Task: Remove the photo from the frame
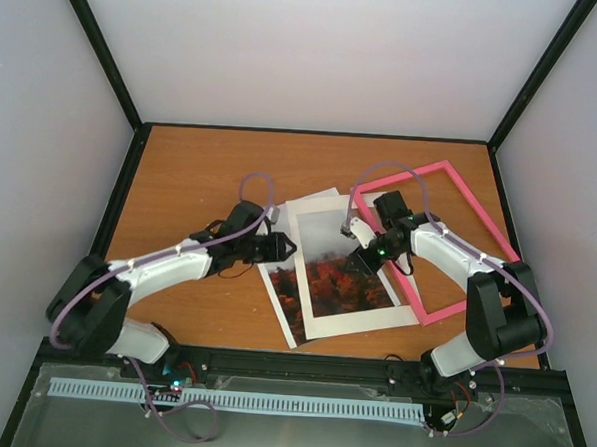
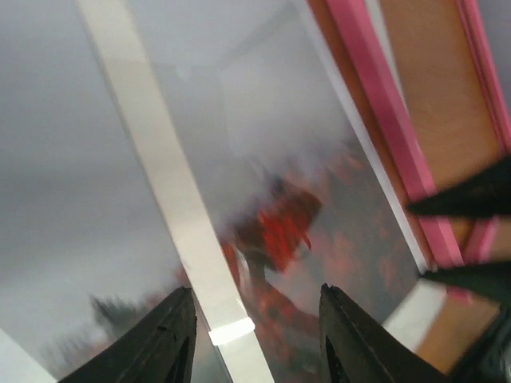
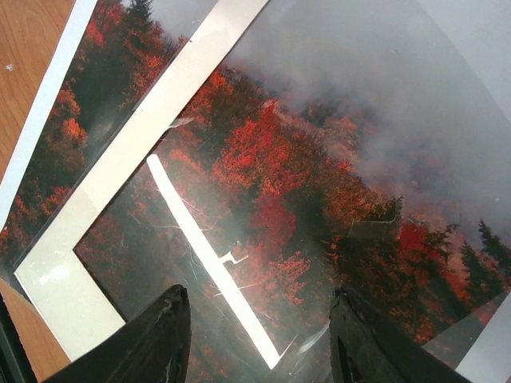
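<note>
The photo [image 1: 283, 288], misty grey above and orange-red trees below, lies flat on the table, outside the frame. A white mat [image 1: 313, 224] rests askew over it, and the print shows through the mat's window [image 3: 279, 159]. The pink frame [image 1: 482, 213] lies to the right with bare table inside it; part of its border [image 2: 383, 112] shows in the left wrist view. My left gripper [image 1: 282, 248] [image 2: 255, 319] hovers open over the left of the stack, holding nothing. Also open and holding nothing, my right gripper [image 1: 362, 262] [image 3: 259, 319] hangs over the mat's window.
A glossy clear sheet with a bright light streak [image 3: 207, 255] covers the print under my right gripper. The wooden table [image 1: 201, 168] is walled by white panels and black posts. A black rail [image 1: 301, 366] runs along the near edge.
</note>
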Motion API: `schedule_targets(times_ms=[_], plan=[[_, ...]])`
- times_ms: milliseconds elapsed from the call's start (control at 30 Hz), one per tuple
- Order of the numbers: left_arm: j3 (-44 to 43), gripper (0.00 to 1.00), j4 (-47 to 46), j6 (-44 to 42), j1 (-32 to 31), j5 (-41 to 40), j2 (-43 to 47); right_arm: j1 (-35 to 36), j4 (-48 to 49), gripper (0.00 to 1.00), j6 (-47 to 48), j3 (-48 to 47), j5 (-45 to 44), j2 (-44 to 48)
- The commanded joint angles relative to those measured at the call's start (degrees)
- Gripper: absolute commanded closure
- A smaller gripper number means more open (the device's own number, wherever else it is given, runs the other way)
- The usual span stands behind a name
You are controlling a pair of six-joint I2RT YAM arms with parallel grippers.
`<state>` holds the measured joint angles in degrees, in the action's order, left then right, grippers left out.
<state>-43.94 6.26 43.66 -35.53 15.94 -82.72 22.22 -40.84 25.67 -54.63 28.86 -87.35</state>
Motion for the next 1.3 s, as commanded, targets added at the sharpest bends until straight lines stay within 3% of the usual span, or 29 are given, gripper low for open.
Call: schedule_targets(times_ms=[0,133,233,400,533,800,1000,1267], plan=[[2.5,0.57,7.7,-7.7,-9.5,-5.2,7.8,0.0,0.9,0.52,0.8,0.7,-0.3,0.1],[2.4,0.55,13.2,-12.9,-22.7,-15.1,11.5,0.0,0.6,0.52,1.0,0.6,0.5,-0.3],[2.7,0.55,17.4,-11.2,-27.9,-19.9,11.4,0.0,0.5,0.52,1.0,0.5,0.5,-0.6],[5.3,0.55,20.6,3.6,-28.2,-19.5,9.2,0.0,0.6,0.52,1.2,0.8,-0.2,-0.5],[9.0,0.53,15.6,12.2,-29.2,-13.4,10.7,0.0,0.4,0.52,1.6,1.1,-1.1,-1.1],[16.7,0.42,12.8,29.0,-29.8,-9.6,16.8,0.1,0.3,0.52,1.7,0.9,-0.6,-1.8],[23.1,0.4,0.6,35.8,-29.8,-6.7,19.4,0.2,0.2,0.52,2.3,1.0,-1.0,-2.3],[22.0,0.33,-2.1,36.8,-29.1,-6.5,15.3,0.2,0.1,0.52,2.1,0.9,-1.5,-3.3]])
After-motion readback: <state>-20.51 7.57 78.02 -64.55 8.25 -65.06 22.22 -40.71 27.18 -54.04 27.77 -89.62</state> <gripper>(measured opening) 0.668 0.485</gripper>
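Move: The photo's near-left corner is about 21 cm back from my left hand, 2 cm to its right and 9 cm down. The mat's near-left corner sits roughly 3 cm right of the photo corner and 2 cm farther out; the table's front rail is about 3 cm back beyond that photo corner. From my right hand, that same photo corner is some 19 cm back, 13 cm left and 6 cm lower. Already clear of the mat, my left hand sweeps some 19 cm back towards the photo's near-left corner, first swinging to the right and lifting slightly, then coming back left and sinking to just above it. I swing the wrist clockwise and back, tip the fingers about 20 degrees further down and spread them wider, over the corner. My right hand sinks about 1.5 cm above the mat. ##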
